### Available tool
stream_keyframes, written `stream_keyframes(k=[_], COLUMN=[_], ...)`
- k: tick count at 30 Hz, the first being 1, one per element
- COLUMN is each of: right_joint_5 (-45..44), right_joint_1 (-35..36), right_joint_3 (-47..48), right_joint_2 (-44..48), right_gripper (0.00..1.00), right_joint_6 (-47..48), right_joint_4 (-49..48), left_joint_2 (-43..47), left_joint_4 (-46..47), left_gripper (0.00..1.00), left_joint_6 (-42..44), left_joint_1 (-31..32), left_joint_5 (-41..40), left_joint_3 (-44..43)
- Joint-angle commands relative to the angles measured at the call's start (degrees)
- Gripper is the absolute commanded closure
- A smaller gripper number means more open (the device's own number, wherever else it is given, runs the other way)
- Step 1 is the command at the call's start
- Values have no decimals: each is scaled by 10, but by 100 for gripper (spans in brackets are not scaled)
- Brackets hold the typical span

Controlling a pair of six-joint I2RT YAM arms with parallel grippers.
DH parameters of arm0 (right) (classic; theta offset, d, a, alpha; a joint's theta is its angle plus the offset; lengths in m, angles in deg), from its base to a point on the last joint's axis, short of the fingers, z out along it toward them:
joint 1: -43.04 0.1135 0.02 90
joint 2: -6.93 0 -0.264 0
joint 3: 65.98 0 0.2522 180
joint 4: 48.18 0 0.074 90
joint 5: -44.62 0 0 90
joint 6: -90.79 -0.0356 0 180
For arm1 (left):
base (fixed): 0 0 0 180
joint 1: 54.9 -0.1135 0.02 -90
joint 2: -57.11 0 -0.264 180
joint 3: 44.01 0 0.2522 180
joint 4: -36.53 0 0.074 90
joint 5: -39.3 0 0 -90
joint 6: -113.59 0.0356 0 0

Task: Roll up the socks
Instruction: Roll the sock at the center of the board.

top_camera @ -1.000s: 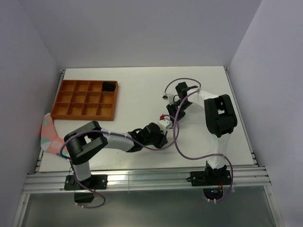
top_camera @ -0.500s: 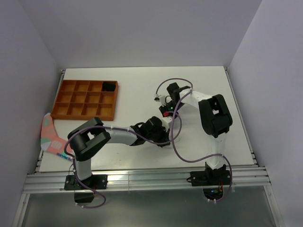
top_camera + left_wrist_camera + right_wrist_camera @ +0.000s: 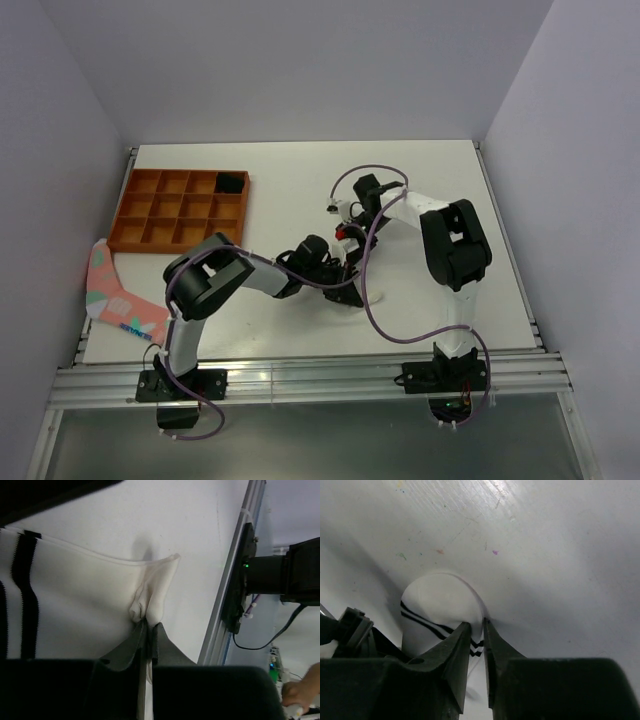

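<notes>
The white sock (image 3: 75,595) with two black cuff stripes lies on the table near the middle. My left gripper (image 3: 148,623) is shut on a pinched fold at its plain end. My right gripper (image 3: 476,624) stands over the striped cuff (image 3: 440,605), which is curled up into an arch. Its jaws are a little apart, with a fold of cuff in the gap. From above, the left gripper (image 3: 343,287) and the right gripper (image 3: 347,233) sit close together, and the white sock hardly shows against the table. A black bundle (image 3: 231,182), seemingly the black sock, lies in a tray cell.
An orange compartment tray (image 3: 180,243) stands at the back left. A pink sock with teal patches (image 3: 120,300) hangs over the table's left edge. Purple cables (image 3: 375,310) loop beside both arms. The table's metal rail (image 3: 235,580) runs close to the left gripper.
The right gripper shifted slightly left. The left arm's elbow swung right and its gripper moved toward the near edge.
</notes>
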Motion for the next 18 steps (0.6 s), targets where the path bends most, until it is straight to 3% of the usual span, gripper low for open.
stream_keyframes(k=[1,9,18], right_joint_5=[-26,-56,-67], right_joint_1=[1,-1,-47], right_joint_3=[-12,-30,-59], right_joint_2=[19,47,121], right_gripper=[73,53,48], right_joint_6=[14,-15,-34], right_joint_4=[-37,-72,-104], left_joint_2=[-53,-70,-57], left_joint_4=[-21,-30,-129], left_gripper=[100,100,100], left_joint_6=[-85,-136,-118], left_joint_1=[6,-5,-33], left_joint_5=[53,55,47], left_joint_3=[28,51,34])
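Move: The small white folded sock is stretched between the two hands, almost at fingertip height. Its middle lies about 6 cm ahead of the left fingers and 2 cm to their right; from the right fingers it is roughly 6 cm back and 1 cm to the left. Nothing else lies close by: the brown compartment tray is some 43 cm left of the left hand and 22 cm farther out. The right fingers open from their nearly shut pinch, let go of the sock's far edge and draw away forward and to the right, about 3.5 cm in all, rising around 1 cm. The left hand keeps its shut pinch on the near edge, easing back about 2 cm and then slightly left, while it rolls about its fingers by some 20 degrees, its forward side tipping down. ##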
